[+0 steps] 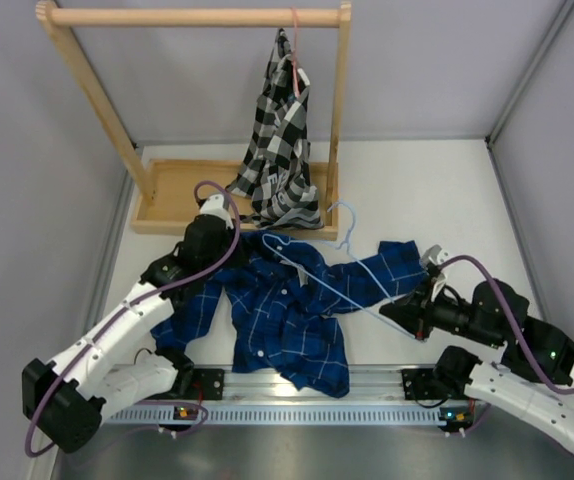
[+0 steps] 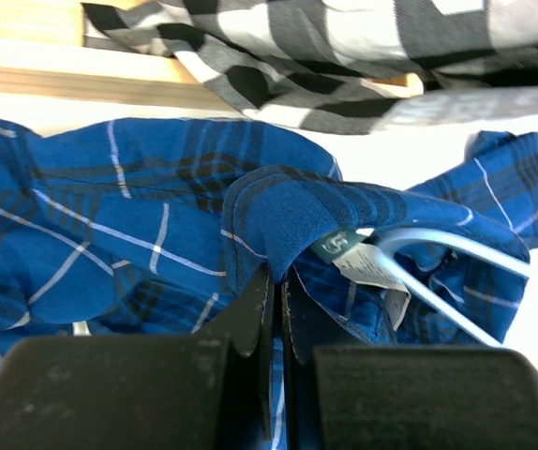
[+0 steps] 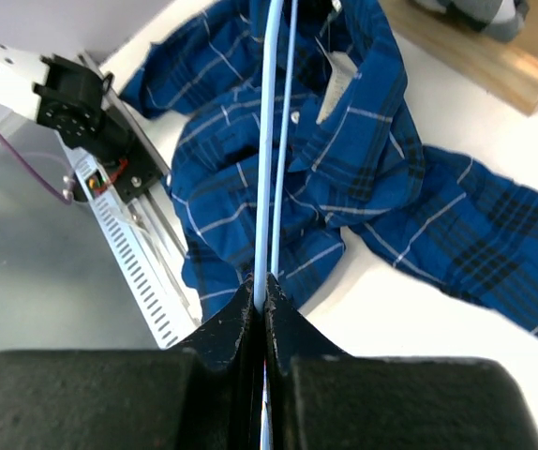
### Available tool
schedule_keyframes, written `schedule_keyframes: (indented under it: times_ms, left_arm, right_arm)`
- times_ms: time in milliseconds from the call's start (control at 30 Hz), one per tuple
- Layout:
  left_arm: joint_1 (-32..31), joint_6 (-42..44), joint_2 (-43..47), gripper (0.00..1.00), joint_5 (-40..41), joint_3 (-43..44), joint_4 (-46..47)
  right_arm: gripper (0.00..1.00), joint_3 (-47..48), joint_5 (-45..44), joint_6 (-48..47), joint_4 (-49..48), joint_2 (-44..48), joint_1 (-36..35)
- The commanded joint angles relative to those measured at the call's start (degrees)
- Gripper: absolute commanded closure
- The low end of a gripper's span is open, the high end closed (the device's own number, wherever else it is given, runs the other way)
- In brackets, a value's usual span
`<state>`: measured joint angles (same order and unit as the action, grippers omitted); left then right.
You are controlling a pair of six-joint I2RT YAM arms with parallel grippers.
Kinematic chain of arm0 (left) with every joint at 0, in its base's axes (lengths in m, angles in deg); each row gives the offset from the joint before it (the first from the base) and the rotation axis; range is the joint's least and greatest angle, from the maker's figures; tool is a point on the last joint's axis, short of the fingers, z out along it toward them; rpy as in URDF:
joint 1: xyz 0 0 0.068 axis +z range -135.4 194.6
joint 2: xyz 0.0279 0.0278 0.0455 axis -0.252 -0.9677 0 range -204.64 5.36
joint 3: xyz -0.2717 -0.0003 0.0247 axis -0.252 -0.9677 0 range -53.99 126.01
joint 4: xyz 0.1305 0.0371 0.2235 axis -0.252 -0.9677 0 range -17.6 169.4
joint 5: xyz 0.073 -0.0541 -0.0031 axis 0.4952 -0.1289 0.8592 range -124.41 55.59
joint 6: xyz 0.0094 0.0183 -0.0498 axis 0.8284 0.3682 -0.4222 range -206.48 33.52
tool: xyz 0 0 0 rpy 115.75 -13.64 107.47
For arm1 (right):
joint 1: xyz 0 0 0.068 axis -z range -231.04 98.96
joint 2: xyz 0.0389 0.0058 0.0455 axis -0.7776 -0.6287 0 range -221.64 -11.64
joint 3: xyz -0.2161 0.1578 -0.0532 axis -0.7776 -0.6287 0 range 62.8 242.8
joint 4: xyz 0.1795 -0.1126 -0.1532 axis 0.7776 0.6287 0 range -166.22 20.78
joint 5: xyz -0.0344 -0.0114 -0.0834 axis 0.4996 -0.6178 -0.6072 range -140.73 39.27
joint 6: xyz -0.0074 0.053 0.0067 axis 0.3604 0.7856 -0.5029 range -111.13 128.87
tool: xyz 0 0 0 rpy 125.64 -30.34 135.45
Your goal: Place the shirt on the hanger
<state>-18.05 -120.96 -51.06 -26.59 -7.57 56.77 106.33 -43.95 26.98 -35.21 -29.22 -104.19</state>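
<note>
The dark blue plaid shirt point(image 1: 287, 315) lies crumpled on the table between the two arms, one sleeve stretched to the right. The light-blue wire hanger point(image 1: 332, 285) lies slanted over it, its hook point(image 1: 344, 213) toward the wooden rack. My left gripper point(image 1: 233, 236) sits at the shirt's upper left and is shut on a fold of the collar point(image 2: 283, 220), next to the label point(image 2: 367, 264); one hanger arm point(image 2: 456, 246) ends at the collar's opening. My right gripper point(image 3: 261, 284) is shut on the hanger wire point(image 3: 274, 141) at its lower right end point(image 1: 395, 316), above the shirt point(image 3: 363, 169).
A black-and-white checked shirt point(image 1: 282, 140) hangs on a pink-red hanger point(image 1: 295, 60) from the wooden rack point(image 1: 197, 17). The rack's tray base point(image 1: 172, 195) stands just behind the left gripper. A metal rail point(image 1: 297, 385) runs along the near edge. Grey walls enclose the table.
</note>
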Motion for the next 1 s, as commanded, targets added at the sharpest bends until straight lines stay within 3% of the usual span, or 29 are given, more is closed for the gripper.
schedule_keyframes:
  times_ms: [0,133,267,433,567,700,833,967]
  left_arm:
    - [0.3,1.0,2.0,1.0,-3.2,2.3,3.0]
    - [0.3,2.7,3.3,1.0,-7.1,3.3,3.1]
    - [0.1,5.5,3.9,1.0,-18.2,5.3,3.1]
    - [-1.0,7.3,6.1,1.0,-26.3,9.3,0.1]
    - [-1.3,12.3,7.9,1.0,-31.9,14.8,-7.8]
    - [-1.3,15.7,9.4,1.0,-31.4,19.7,-15.1]
    - [-1.3,18.4,9.9,1.0,-29.7,22.2,-20.0]
    - [-1.3,23.1,8.2,1.0,-23.8,28.6,-28.1]
  right_arm:
    - [1.0,1.2,-0.6,1.6,1.5,-3.5,-0.3]
    - [1.0,1.6,1.0,0.8,-1.6,-8.9,-0.3]
    - [1.0,1.4,3.3,-2.4,-8.8,-12.5,-0.3]
    - [1.0,0.6,13.9,-6.6,-23.3,-20.0,-0.3]
    - [1.0,0.5,22.1,-9.0,-34.4,-27.6,-0.2]
    - [1.0,0.3,23.8,-11.3,-38.2,-31.0,-0.2]
    - [1.0,-2.0,23.4,-11.4,-49.3,-31.7,-0.3]
    - [1.0,-0.1,26.3,-13.6,-51.9,-33.3,-0.3]
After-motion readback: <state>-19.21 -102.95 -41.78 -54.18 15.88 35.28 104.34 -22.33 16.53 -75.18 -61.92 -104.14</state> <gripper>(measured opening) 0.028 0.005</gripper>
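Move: The hanger's free end, its other end gripped by the right hand, hangs about 6 cm to the right of the left hand, some 3 cm ahead and slightly above. The shirt's neck label lies roughly 8 cm right, level fore-and-aft and 4 cm lower; the checked shirt's hem is about 14 cm ahead, 11 right and 12 below. From the right hand, the shirt's collar lies about 14 cm ahead, 28 left and 6 lower; the shirt's far sleeve is some 18 cm straight ahead, 24 below. The shirt's collar, still pinched by the left fingers, is drawn up about 15 cm and back 10 towards and over the hanger's free end, first drifting right and then partly back left, the hand turning some 35 degrees clockwise. Meanwhile the right hand, keeping its grip, dips about 3 cm, then carries the hanger some 13 cm left, slightly forward and back up, swinging counter-clockwise into the neck opening. ##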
